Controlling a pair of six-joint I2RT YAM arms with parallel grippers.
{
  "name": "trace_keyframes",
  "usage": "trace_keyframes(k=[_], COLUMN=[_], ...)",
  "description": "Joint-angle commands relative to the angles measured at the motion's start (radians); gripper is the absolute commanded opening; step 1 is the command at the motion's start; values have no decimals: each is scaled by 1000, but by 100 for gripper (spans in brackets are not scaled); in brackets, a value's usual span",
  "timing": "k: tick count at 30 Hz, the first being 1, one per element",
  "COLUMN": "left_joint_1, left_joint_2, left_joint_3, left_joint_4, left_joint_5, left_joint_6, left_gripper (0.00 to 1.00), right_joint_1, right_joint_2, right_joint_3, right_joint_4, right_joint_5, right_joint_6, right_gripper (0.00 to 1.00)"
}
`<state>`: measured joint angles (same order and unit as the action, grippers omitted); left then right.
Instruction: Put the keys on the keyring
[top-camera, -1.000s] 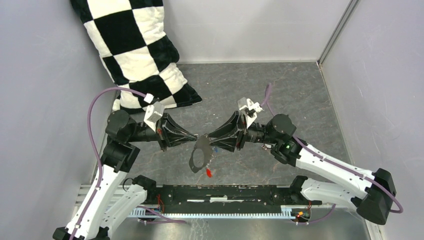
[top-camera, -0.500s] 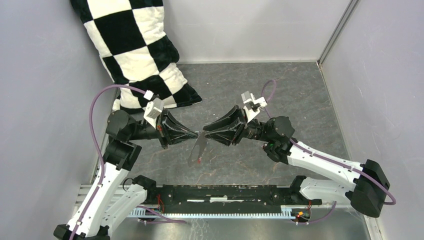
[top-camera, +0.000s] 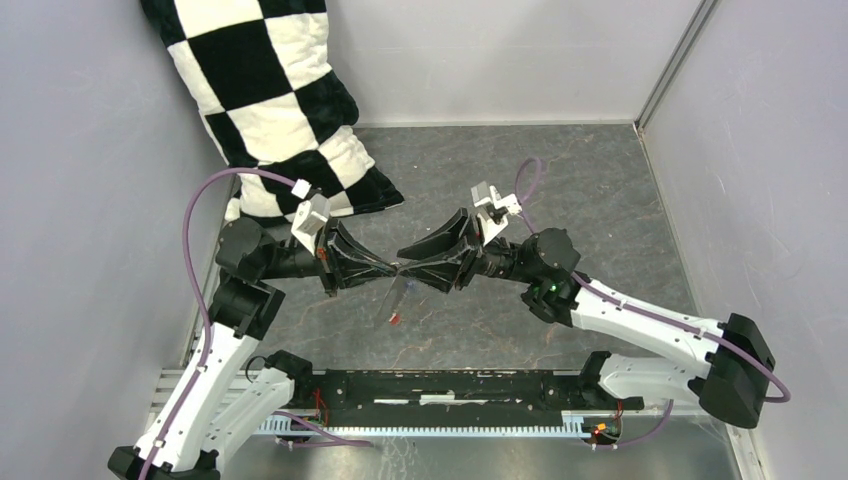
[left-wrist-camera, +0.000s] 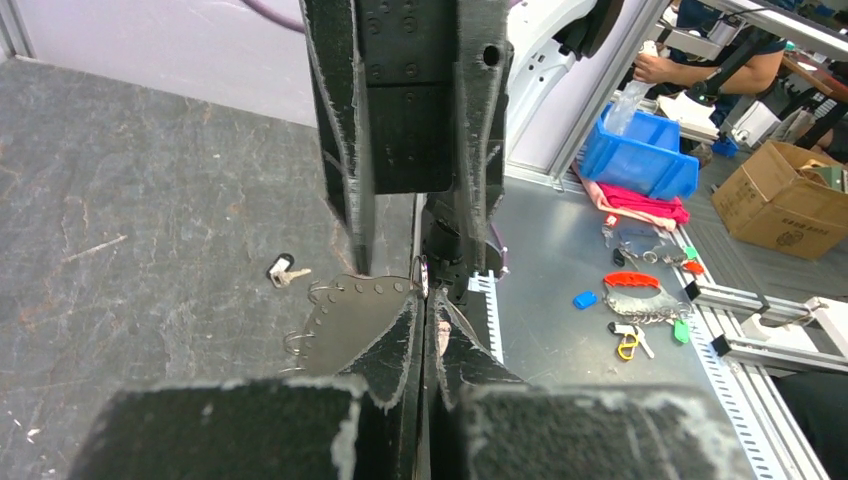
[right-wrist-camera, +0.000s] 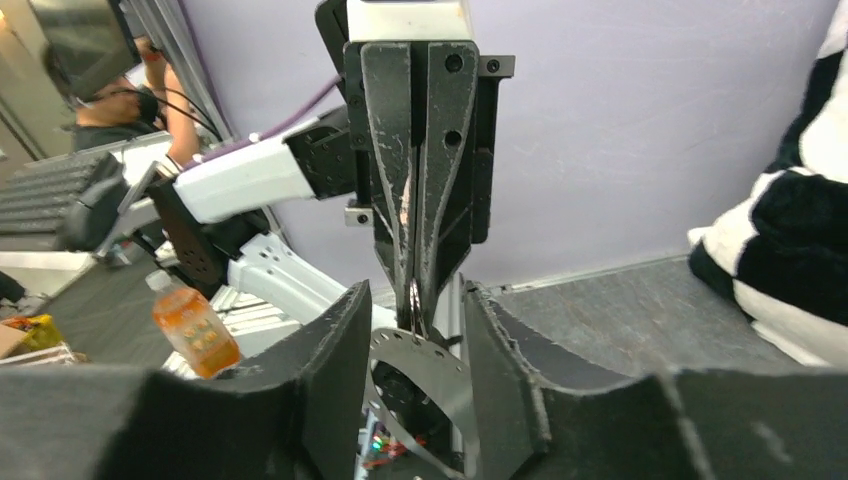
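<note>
The keyring (top-camera: 397, 295) is a flat grey metal oval with holes and small rings along its rim. It hangs edge-on above the table, between both arms. My left gripper (top-camera: 396, 270) is shut on a small ring at its top (left-wrist-camera: 422, 275). My right gripper (top-camera: 408, 266) faces the left one, open. Its fingers (right-wrist-camera: 345, 340) stand either side of the keyring's top (right-wrist-camera: 440, 375) without touching it. A red key (top-camera: 396, 318) dangles from the keyring's lower end. A dark key with white (left-wrist-camera: 283, 270) lies on the table. The blue key shows just below the grippers.
A black-and-white checkered pillow (top-camera: 270, 100) leans in the back left corner. Grey walls close in the table on three sides. The arms' base rail (top-camera: 450, 385) runs along the front edge. An orange bottle (right-wrist-camera: 195, 330) stands beyond the left arm.
My right gripper has moved left until its fingers straddle the keyring's top at the left fingertips. The keyring has turned from broadside to edge-on in the top view.
</note>
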<state>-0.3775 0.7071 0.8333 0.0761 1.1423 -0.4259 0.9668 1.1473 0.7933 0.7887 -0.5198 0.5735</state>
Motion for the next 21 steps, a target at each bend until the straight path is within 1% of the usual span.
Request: trace_keyframes(k=[1,2,3,6,9,11,13,14,15,16,18,21], left_joint_1=[1,1,1,1,0,0,1,1,0,1,0,0], left_joint_2=[-3,-6,-11,-10,3,10,17,20,23,25,26,21], left_joint_3=[57,61,61,62,74,79,84,87,90,94,99,104], left_joint_4=[-52,-52,-49,-52,-70,-114,-142,-161,-183,-207,-245,-275], left_joint_5=[-33,-44,-59,-138,-248,-329,-410,-466,-511,-549,-612,-658], left_joint_6=[62,62,62,65,82,100,112,118,123,128,137,141], left_gripper=[2,2,2,2,2,2,2,2,2,2,2,2], right_joint_1=[6,5,7,29,66,110,177,212,254,283,340,405], right_joint_2=[-90,-135,-181,-299,-337,-319,-283,-258,-229,-201,-133,-48], right_joint_3=[-9,-36,-65,-135,-135,-120,-104,-92,-70,-48,4,49], right_joint_4=[-116,-151,-183,-227,-298,-345,-382,-396,-418,-437,-462,-445], right_joint_5=[101,151,203,342,411,453,545,594,659,714,838,983], right_joint_6=[-100,-131,-159,-220,-267,-302,-352,-385,-418,-445,-488,-553], right_gripper=[58,65,70,75,76,77,79,84,94,98,98,98])
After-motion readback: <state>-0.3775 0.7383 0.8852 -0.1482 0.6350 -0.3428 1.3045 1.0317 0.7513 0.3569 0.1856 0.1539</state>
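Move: The small ring, already pinched in the left fingertips, sits about 1 cm back, 1 cm left and 1 cm below the part-open right fingers' midpoint. The keyring plate hangs from it, its middle some 7 cm straight below the left hand; from the right hand it lies about 1 cm back, 1 cm left and 8 cm below. The red tag dangles about 1 cm back of the left hand and 13 cm below. Open the right gripper fully and pull it about 6 cm right, clear of the ring, then bring it back left as it sinks nearly 8 cm, levelling its raised fingers and swinging them clockwise. Keep the left gripper shut on the ring and carry ring and plate forward about 9 cm, slightly left and down late on, turning counter-clockwise some 30 degrees. ##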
